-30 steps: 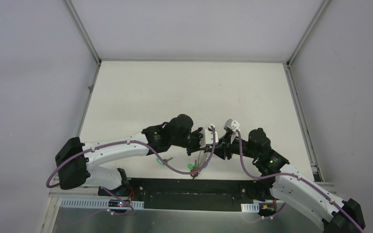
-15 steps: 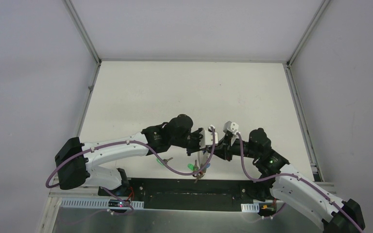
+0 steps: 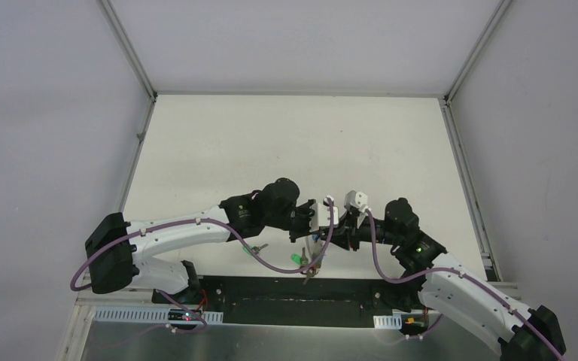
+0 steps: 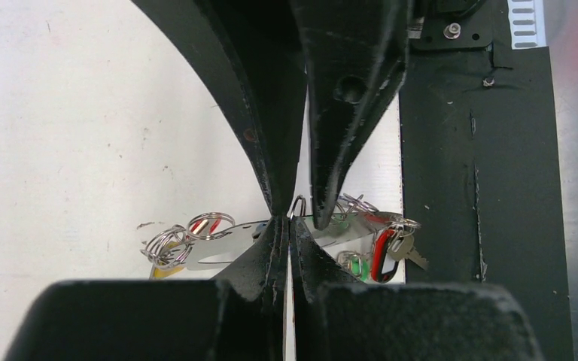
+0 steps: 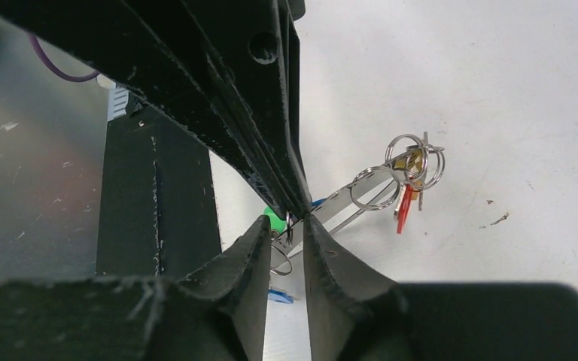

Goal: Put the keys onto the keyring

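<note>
My left gripper [image 4: 287,221] is shut on the thin grey metal keyring [image 4: 222,247], which it holds well above the table's near edge. In the top view it [image 3: 314,223] meets my right gripper [image 3: 334,230] tip to tip. My right gripper [image 5: 287,224] is narrowly open, its fingers on either side of a small split ring [image 5: 290,228] on the keyring [image 5: 348,200]. The green tag [image 5: 273,219] sits beside that ring and also shows in the left wrist view [image 4: 355,265]. The blue tag [image 5: 280,295] hangs lower. Some key blades show in the top view.
A red-tagged key [image 4: 383,252] and a yellow tag [image 4: 158,268] hang from other split rings. The black mounting plate [image 4: 482,188] and the table's near edge lie right under the keys. A white clip [image 3: 357,198] sits on the right arm's cable.
My right gripper has turned a little. The hanging bunch of keys has swung slightly right. The left arm has barely moved.
</note>
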Available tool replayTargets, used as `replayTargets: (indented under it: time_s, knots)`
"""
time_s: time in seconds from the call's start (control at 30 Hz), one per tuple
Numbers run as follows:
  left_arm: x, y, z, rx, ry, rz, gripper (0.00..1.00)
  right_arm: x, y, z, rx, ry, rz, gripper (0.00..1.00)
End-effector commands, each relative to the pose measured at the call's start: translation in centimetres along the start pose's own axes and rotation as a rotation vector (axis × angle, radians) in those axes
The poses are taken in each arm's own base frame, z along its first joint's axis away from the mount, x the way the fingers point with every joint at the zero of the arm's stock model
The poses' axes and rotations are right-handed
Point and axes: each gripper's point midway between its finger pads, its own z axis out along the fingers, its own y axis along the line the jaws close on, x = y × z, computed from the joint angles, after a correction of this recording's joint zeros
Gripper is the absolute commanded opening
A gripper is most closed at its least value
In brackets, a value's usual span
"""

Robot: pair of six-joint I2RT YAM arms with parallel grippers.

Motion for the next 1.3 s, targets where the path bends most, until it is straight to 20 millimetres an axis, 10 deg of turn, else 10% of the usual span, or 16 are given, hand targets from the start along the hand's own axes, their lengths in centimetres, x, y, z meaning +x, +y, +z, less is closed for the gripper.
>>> replayTargets:
  time_s: [0.0, 0.2, 0.57, 0.97, 1.27]
  knots:
    - [-2.2, -0.7, -0.5, 0.02, -0.08, 0.046, 0.0, -1.6, 0.6, 0.2, -0.049, -0.044, -0.071, 0.19]
    - [-2.5, -0.7, -0.5, 0.022, -0.085, 0.051, 0.0, -1.6, 0.4, 0.4, -0.051, -0.033, -0.075, 0.0]
    - [-2.6, -0.4, -0.9, -0.002, -0.083, 0.045, 0.0, -1.9, 0.2, 0.2, -0.028, -0.037, -0.08, 0.0]
    - [-5.1, 2.1, -3.7, -0.199, -0.194, -0.097, 0.55, -2.3, -0.1, -0.1, 0.004, -0.057, -0.071, 0.0]
    - [-5.2, 3.2, -8.0, -0.152, -0.402, -0.292, 0.61, -3.0, 0.2, -0.3, 0.002, -0.079, -0.074, 0.0]
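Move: At the left hand's shut fingertips, within about 1 cm, is a small split ring standing on the edge of the keyring plate; the right hand's part-open fingers straddle it, roughly 1 cm to that hand's left. From the left hand, the plate's middle hangs some 3 cm below, its yellow-tagged end about 6 cm ahead, 2 left and 4 below. The hanging green-tagged key is roughly 6 cm back, 5 left and 8 below. Closing fully on the split ring right beside the left fingertips, the right hand takes its pinch and then stays almost in place, holding on. Only after that does the left hand open to over half and let go, drawing away from the plate about 6 cm up, with some 3.5 cm left and 2.5 forward, its fingers tipping up and swinging counter-clockwise about 15 degrees each. ##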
